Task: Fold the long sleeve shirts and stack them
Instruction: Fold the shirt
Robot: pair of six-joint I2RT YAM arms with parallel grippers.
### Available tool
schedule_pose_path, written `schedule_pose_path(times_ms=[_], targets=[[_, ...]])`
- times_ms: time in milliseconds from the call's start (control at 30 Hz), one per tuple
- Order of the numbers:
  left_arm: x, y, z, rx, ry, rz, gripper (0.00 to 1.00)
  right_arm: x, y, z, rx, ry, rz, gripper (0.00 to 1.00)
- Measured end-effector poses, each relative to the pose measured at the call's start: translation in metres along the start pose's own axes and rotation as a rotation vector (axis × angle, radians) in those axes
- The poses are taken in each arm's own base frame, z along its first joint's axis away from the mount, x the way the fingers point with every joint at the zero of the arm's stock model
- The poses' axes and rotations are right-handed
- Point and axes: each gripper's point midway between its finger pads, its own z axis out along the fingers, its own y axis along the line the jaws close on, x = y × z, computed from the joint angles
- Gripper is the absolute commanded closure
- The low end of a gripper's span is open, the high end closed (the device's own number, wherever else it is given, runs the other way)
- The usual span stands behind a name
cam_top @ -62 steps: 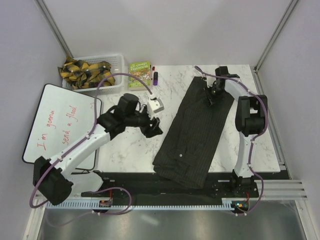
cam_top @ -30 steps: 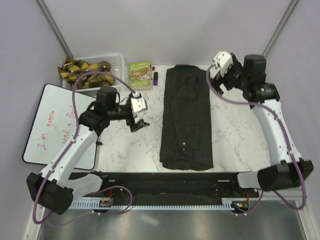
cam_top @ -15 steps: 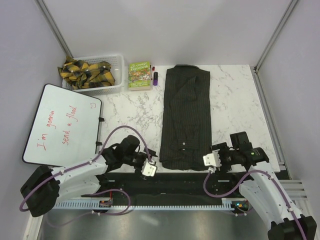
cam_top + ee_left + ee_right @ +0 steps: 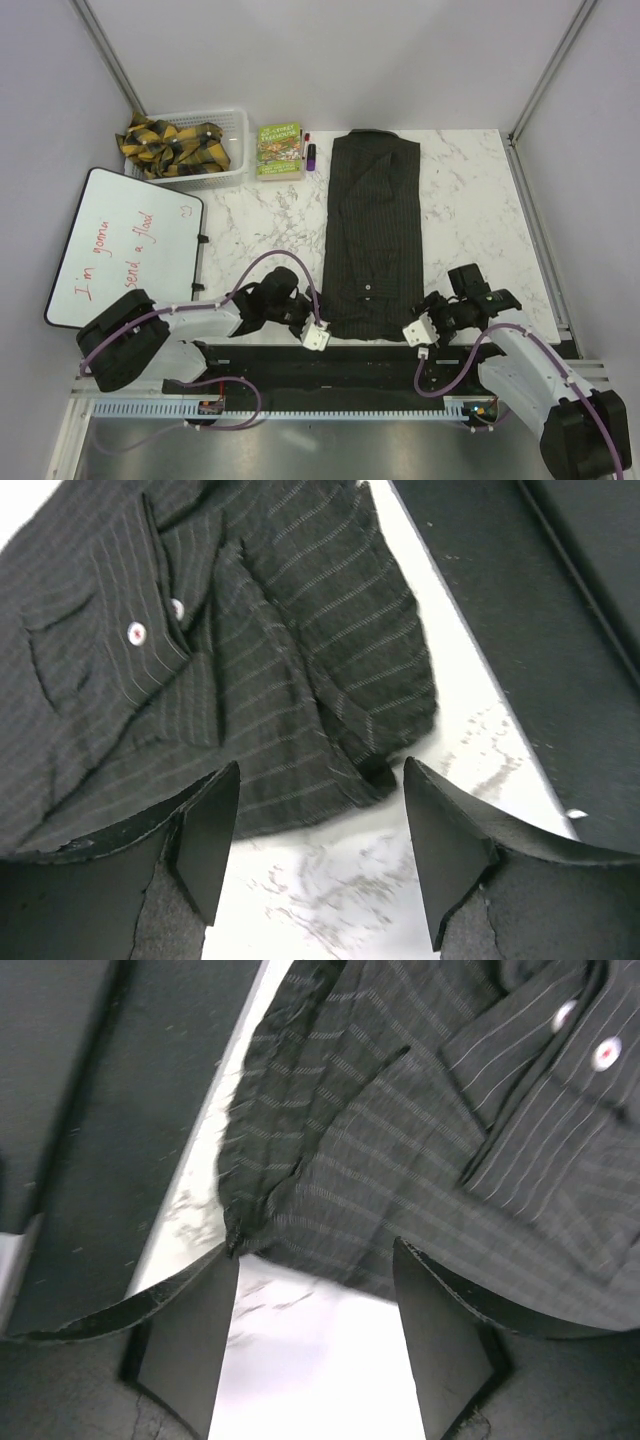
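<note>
One long sleeve shirt (image 4: 372, 235), dark charcoal with fine stripes, lies on the marble table folded into a long narrow strip, collar at the far end and hem at the near edge. My left gripper (image 4: 320, 322) is low at the hem's left corner. In the left wrist view the left gripper (image 4: 320, 850) is open over bare marble, the shirt (image 4: 230, 660) corner just ahead of its fingertips. My right gripper (image 4: 426, 320) is at the hem's right corner. The right wrist view shows the right gripper (image 4: 315, 1330) open the same way, the shirt (image 4: 450, 1130) hem just ahead of it. Neither holds cloth.
A white basket (image 4: 236, 122) with yellow-black checked cloth, a green book (image 4: 280, 148) and markers (image 4: 308, 150) stand at the far left. A whiteboard (image 4: 125, 250) lies at the left. A black strip (image 4: 350, 362) runs along the near table edge, right behind both grippers.
The shirt went from lying askew to straight. Both arms came from the far half of the table down to the near hem corners, and both pairs of jaws have opened wider.
</note>
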Motion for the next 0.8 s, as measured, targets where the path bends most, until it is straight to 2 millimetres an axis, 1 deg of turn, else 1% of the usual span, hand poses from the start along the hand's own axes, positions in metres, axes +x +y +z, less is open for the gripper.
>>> schedule_pose_path(times_ms=[67, 100, 133, 167, 200, 300, 333, 367, 400, 433, 467, 500, 533, 567, 600, 700, 733, 800], targets=[[0.0, 0.005, 0.004, -0.007, -0.005, 0.024, 0.27, -0.001, -0.006, 0.004, 0.005, -0.012, -0.028, 0.33], [0.0, 0.007, 0.004, -0.012, -0.006, 0.032, 0.27, -0.002, -0.009, 0.005, 0.008, -0.016, -0.044, 0.38], [0.0, 0.008, 0.006, -0.015, -0.008, 0.043, 0.27, -0.002, -0.014, 0.007, 0.016, -0.017, -0.064, 0.4], [0.0, 0.009, 0.007, -0.017, -0.01, 0.049, 0.3, -0.003, -0.016, 0.008, 0.02, -0.018, -0.078, 0.43], [0.0, 0.011, 0.008, -0.021, -0.011, 0.055, 0.32, -0.003, -0.018, 0.01, 0.02, -0.017, -0.092, 0.49], [0.001, 0.016, 0.014, -0.027, -0.016, 0.071, 0.41, -0.003, -0.022, 0.015, 0.022, -0.016, -0.12, 0.57], [0.002, 0.018, 0.016, -0.027, -0.015, 0.078, 0.45, -0.003, -0.023, 0.017, 0.024, -0.013, -0.127, 0.59], [0.002, 0.018, 0.017, -0.027, -0.016, 0.083, 0.59, -0.003, -0.024, 0.017, 0.028, -0.011, -0.132, 0.65], [0.003, 0.018, 0.017, -0.025, -0.015, 0.086, 0.67, -0.002, -0.025, 0.018, 0.031, -0.008, -0.134, 0.68], [0.004, 0.017, 0.018, -0.02, -0.014, 0.087, 0.73, -0.002, -0.026, 0.019, 0.033, -0.005, -0.136, 0.72], [0.005, 0.015, 0.02, -0.01, -0.01, 0.088, 0.83, -0.002, -0.025, 0.019, 0.034, -0.003, -0.137, 0.77], [0.007, 0.012, 0.021, 0.0, -0.006, 0.085, 0.86, -0.002, -0.025, 0.019, 0.034, -0.002, -0.138, 0.87], [0.008, 0.011, 0.021, 0.009, -0.003, 0.085, 0.88, -0.002, -0.024, 0.02, 0.034, 0.0, -0.14, 0.91], [0.008, 0.01, 0.021, 0.014, -0.001, 0.087, 0.93, -0.002, -0.023, 0.02, 0.032, 0.002, -0.142, 0.98], [0.008, 0.009, 0.022, 0.018, -0.002, 0.089, 0.96, -0.002, -0.02, 0.02, 0.026, 0.005, -0.138, 1.0], [0.0, 0.004, 0.021, 0.042, -0.009, 0.1, 0.98, -0.006, -0.014, 0.015, 0.02, 0.013, -0.135, 1.0], [-0.005, 0.001, 0.02, 0.05, -0.017, 0.107, 0.98, -0.008, -0.011, 0.013, 0.019, 0.013, -0.136, 1.0], [-0.023, -0.003, 0.014, 0.054, -0.049, 0.142, 0.98, -0.012, -0.004, 0.006, 0.021, 0.015, -0.137, 1.0]])
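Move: The shirt's near-left corner lies just off the left hand's fingertips, about 2 cm to its right, 1 cm ahead and 1 cm below. The near-right corner sits some 2 cm left, 2 cm ahead and 1 cm below the right hand. The buttoned cuffs are about 12 cm right and 7 cm ahead of the left hand, roughly 11 cm left and 6 cm ahead of the right. The shirt's two near corners are taken together: the left hand edges right and forward about 2.5 cm, the right hand left and forward about 3 cm, both sinking slightly as their open fingers shut and pinch the cloth. Then both draw straight back towards the base by 2 to 3 cm, the left also rising slightly. ##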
